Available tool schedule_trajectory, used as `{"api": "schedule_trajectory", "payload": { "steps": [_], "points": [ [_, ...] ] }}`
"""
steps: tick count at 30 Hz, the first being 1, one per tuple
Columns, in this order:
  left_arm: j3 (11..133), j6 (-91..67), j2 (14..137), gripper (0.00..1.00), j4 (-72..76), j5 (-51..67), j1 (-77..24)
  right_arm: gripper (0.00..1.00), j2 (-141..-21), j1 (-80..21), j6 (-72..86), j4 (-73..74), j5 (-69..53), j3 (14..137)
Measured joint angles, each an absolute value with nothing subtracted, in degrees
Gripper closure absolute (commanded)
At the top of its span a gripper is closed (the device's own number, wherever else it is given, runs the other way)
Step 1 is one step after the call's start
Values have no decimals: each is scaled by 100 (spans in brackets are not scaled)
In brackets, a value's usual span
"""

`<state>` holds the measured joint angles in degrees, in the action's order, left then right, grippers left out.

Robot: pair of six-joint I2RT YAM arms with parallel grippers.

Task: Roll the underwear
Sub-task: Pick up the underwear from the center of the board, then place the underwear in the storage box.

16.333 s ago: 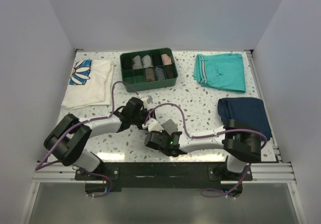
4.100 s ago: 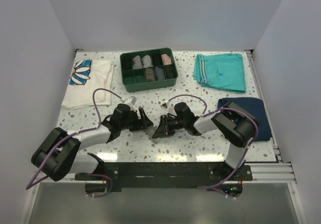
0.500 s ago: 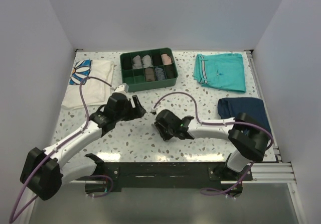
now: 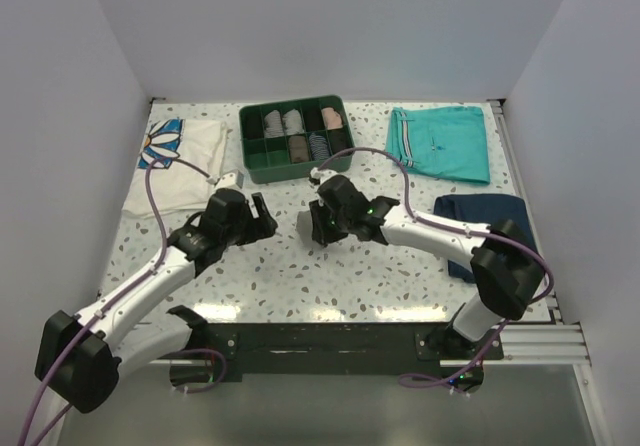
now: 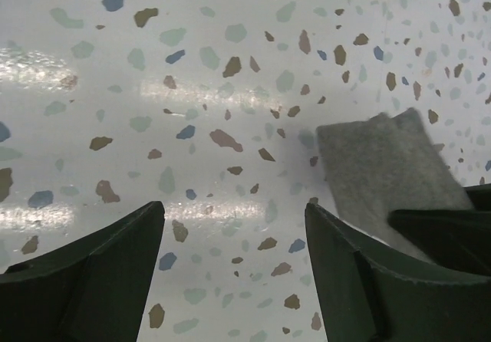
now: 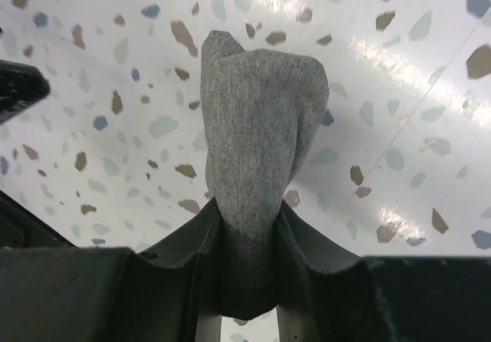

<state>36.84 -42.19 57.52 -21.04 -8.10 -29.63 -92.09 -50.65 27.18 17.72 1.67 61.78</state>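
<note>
The underwear (image 6: 255,120) is a small grey rolled bundle, pinched at its near end by my right gripper (image 6: 249,223), which is shut on it. The bundle sticks out ahead of the fingers, over the speckled table. In the top view my right gripper (image 4: 318,222) is at the table's middle, just in front of the green tray. My left gripper (image 5: 234,212) stands open with only bare table between its fingers. In the left wrist view, the underwear (image 5: 383,169) is off to the right of those fingers. In the top view my left gripper (image 4: 263,218) is a short way left of the right one.
A green compartment tray (image 4: 300,171) with several rolled garments stands at the back centre. Teal shorts (image 4: 440,141) lie at the back right, and a navy folded garment (image 4: 495,218) at the right. A white flower-print shirt (image 4: 180,166) lies at the back left.
My right gripper has carried the underwear away from the near edge, toward the green tray. My left gripper's jaws have widened and it has stayed to the left of the bundle.
</note>
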Motion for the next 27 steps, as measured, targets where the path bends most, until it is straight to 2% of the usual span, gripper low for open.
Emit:
{"api": "schedule_trajectory", "payload": {
  "steps": [6, 14, 17, 22, 24, 27],
  "points": [
    [3686, -4082, 5642, 19, -2491, -926, -2211, 100, -9485, -4864, 2692, 2025, 47, 7225],
    [3684, -3756, 5555, 16, -2742, -609, -928, 100, -10844, -4722, 2497, 2650, 119, 9371],
    [3671, -3664, 5570, 11, -2746, -336, -825, 100, -11461, -4650, 2390, 2980, 246, 10322],
    [3610, -3542, 5544, 8, -2696, 64, -823, 100, -12409, -4560, 2145, 3684, 552, 11867],
    [3588, -3503, 5537, 0, -2676, 174, -821, 100, -12803, -4534, 2034, 3940, 705, 12505],
    [3577, -3454, 5537, 0, -2650, 320, -821, 100, -13301, -4519, 1876, 4171, 937, 13255]
  ]
}}
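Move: The right hand already has the rolled underwear, clear of the table. The bin's empty front compartment, left of the brown roll, lies about 26 cm ahead of it, 13 cm left and 7 cm lower. The brown roll is roughly 27 cm ahead and 7 cm left, the striped roll 28 cm ahead and 1 cm left. From the left hand that compartment is some 25 cm straight ahead, 9 cm down. Keeping its pinch on the rolled underwear, the right hand carries it about 19 cm forward and 9 cm left towards the bin's empty compartments, rising some 7 cm early on, then running nearly level while its fingers tip up slightly. The empty left hand swings about 10 cm left, away from the roll, eases back a little and opens wider. ##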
